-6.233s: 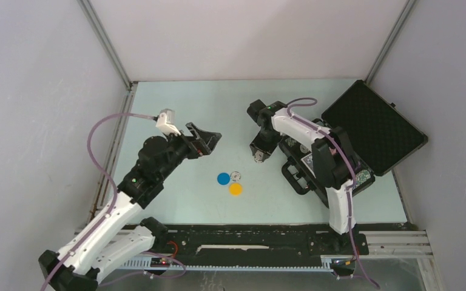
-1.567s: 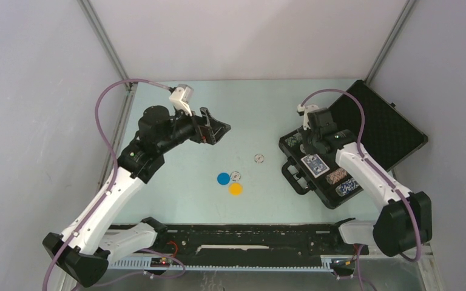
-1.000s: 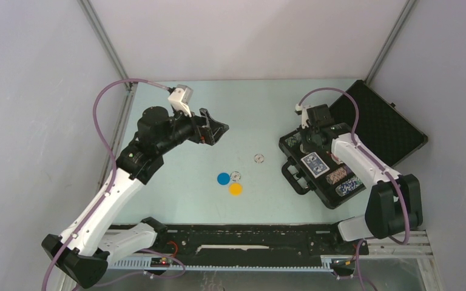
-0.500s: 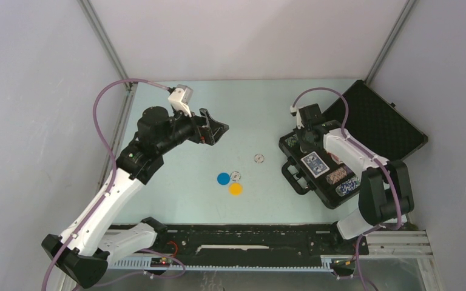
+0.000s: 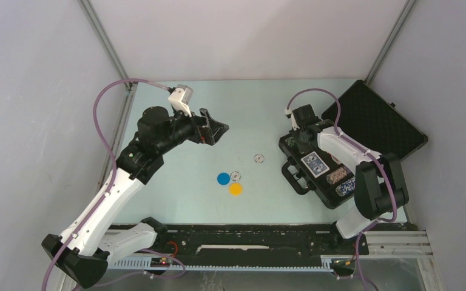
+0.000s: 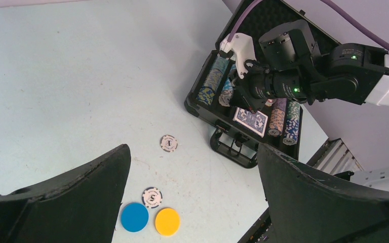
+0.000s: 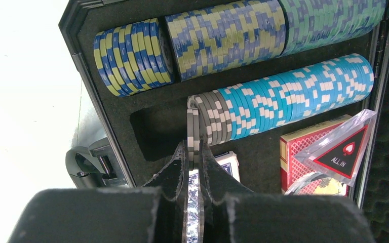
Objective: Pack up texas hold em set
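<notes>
The black case (image 5: 376,124) lies open at the right, its foam base (image 7: 152,126) holding rows of poker chips (image 7: 294,93). My right gripper (image 7: 193,147) reaches into the base (image 5: 297,140) and is shut on two grey chips (image 7: 193,126), upright at the left end of the light-blue row. A blue-backed deck (image 5: 314,163) lies under it, with a red deck (image 7: 304,152) and a clear triangular marker (image 7: 347,147) to its right. A blue disc (image 5: 223,178), a yellow disc (image 5: 235,188) and two loose chips (image 5: 258,158) lie mid-table. My left gripper (image 5: 218,130) hangs open above them (image 6: 192,152).
The case handle (image 5: 294,176) juts toward the table's middle. The raised lid lies toward the back right corner. Metal frame posts and grey walls close in the table on the left, back and right. My left arm (image 5: 121,176) stretches up the left side.
My right wrist has moved well to the right, over the chip rows in the case. The left arm has risen and turned a little; the discs on the table have not moved.
</notes>
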Robot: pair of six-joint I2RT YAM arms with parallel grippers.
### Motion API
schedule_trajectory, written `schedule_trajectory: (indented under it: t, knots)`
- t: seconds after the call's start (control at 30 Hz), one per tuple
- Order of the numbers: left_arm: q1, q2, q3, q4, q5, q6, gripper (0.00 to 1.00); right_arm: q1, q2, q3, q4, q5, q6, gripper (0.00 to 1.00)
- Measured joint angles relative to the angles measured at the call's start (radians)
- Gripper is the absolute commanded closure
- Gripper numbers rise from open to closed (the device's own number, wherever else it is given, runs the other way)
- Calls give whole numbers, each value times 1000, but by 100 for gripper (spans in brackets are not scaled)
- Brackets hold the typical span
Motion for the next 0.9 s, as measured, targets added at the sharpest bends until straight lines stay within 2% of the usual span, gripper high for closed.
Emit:
schedule_trajectory:
  t: [0.33,0.63,0.9]
  knots:
    - [0,0,0,0,6,0,0,12,0,0,-2,21,0,83]
    - [0,0,0,0,18,-1,0,31,0,0,-4,59,4,73]
    - [-1,-2,0,0,18,-1,0,39,0,0,-4,88,8,71]
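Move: My right hand holds two grey chips by their edges. The open grey end of the blue-and-white chip row is about 1 cm ahead, 1 cm right and 1 cm below. The blue card deck sits roughly 4 cm back and 3 cm right; the red deck is level with me, 10 cm right. The loose blue-yellow chips stand 4 cm ahead, 5 cm left. From my left hand that row end is some 6 cm ahead, 29 cm right and 27 cm below. I open my right fingers gradually to a bit over a quarter of their range, letting go of the two grey chips against the grey end of the row. The fingertips stay practically where they are, low in the case, while the wrist leans left about 5 degrees, so the fingers slant slightly more to the right as they point down. ##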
